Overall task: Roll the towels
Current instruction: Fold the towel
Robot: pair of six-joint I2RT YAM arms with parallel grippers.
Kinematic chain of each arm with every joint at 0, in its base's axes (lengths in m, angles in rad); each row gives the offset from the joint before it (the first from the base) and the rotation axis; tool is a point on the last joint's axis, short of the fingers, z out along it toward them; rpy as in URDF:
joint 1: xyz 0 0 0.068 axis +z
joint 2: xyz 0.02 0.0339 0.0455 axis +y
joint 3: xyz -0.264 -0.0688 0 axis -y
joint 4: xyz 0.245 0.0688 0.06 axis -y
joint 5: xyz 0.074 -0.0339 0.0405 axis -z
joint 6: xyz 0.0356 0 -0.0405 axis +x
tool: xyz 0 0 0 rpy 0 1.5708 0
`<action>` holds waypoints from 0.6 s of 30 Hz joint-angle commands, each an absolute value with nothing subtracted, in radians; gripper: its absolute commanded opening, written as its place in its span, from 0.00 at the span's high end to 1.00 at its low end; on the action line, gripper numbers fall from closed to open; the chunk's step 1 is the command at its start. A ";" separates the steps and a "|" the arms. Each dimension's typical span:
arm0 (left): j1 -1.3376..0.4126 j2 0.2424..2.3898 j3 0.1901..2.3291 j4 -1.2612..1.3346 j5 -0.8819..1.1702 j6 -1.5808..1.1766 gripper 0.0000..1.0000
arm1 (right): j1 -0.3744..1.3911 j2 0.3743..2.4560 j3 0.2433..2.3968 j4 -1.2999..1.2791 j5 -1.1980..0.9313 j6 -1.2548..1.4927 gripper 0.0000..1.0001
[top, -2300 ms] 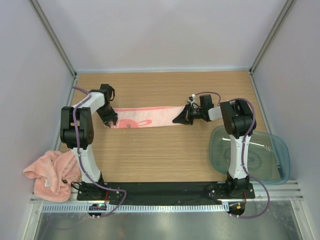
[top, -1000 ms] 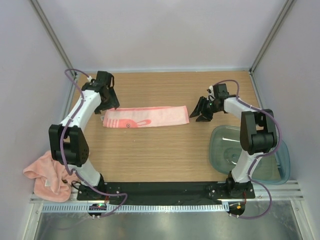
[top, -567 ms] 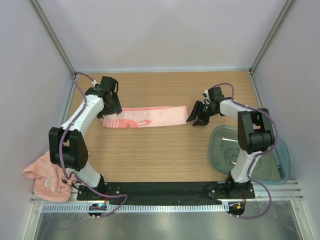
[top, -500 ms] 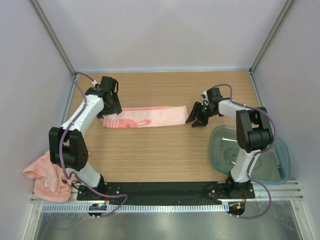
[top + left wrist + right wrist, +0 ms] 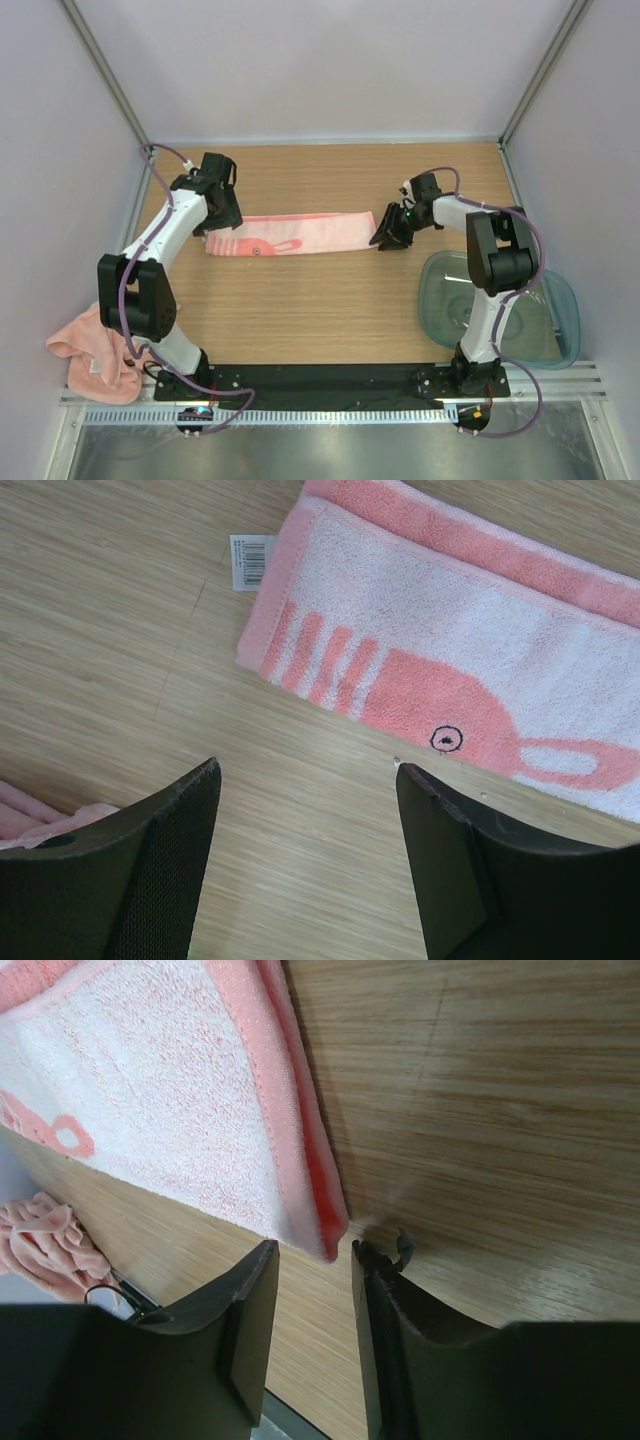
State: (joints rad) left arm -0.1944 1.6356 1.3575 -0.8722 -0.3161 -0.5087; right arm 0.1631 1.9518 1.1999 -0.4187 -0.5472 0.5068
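One salmon-pink towel (image 5: 292, 233) lies folded into a long flat strip across the table. Its white label (image 5: 250, 560) sticks out at the left end. My left gripper (image 5: 212, 220) hovers open just off that left end, over bare wood, with nothing between its fingers (image 5: 170, 860). My right gripper (image 5: 384, 235) is at the strip's right end, jaws open but narrow. The towel's near corner (image 5: 328, 1228) sits at the mouth of the gap (image 5: 315, 1252), not pinched. The second towel (image 5: 95, 345) lies crumpled at the near left table edge.
A translucent grey-green tub (image 5: 540, 320) sits at the near right, beside the right arm's base. Grey walls enclose the table on three sides. A black rail (image 5: 320, 380) runs along the near edge.
My right gripper has shifted slightly right at the strip's right end and its jaws have opened partway. The left gripper rose above the left end and opened wider. The towel has not moved.
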 commanded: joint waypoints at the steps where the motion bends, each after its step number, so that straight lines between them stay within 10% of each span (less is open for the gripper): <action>1: -0.195 1.631 1.367 -0.861 -0.344 -0.488 0.28 | 0.167 1.971 1.218 -0.405 -0.531 0.494 0.58; 18: -0.195 1.606 1.345 -0.836 -0.324 -0.492 0.29 | 0.121 1.931 1.220 -0.462 -0.506 0.448 0.88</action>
State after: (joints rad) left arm -0.1944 1.6352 1.3560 -0.8707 -0.3290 -0.4961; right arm 0.1547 1.9598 1.2007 -0.4294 -0.5320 0.4751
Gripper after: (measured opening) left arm 0.715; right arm 0.130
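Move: The folded pink towel's near right corner is already between the right hand's parted fingertips, about 1 cm to its left and level with it. The towel's middle is roughly 21 cm left of this hand and 4 cm farther out. The green tray's middle is some 27 cm to its right and 18 cm back. From the left hand, that corner is about 40 cm to the right, 1 cm ahead and 10 cm below. The right hand's fingers shut on the towel's near right corner and pinch it, going from about half open to nearly closed, while the hand sinks only about half a centimetre. At the end it starts easing to the right, away from the towel's middle, by about half a centimetre with the corner in its grip. The wrist hardly turns. ##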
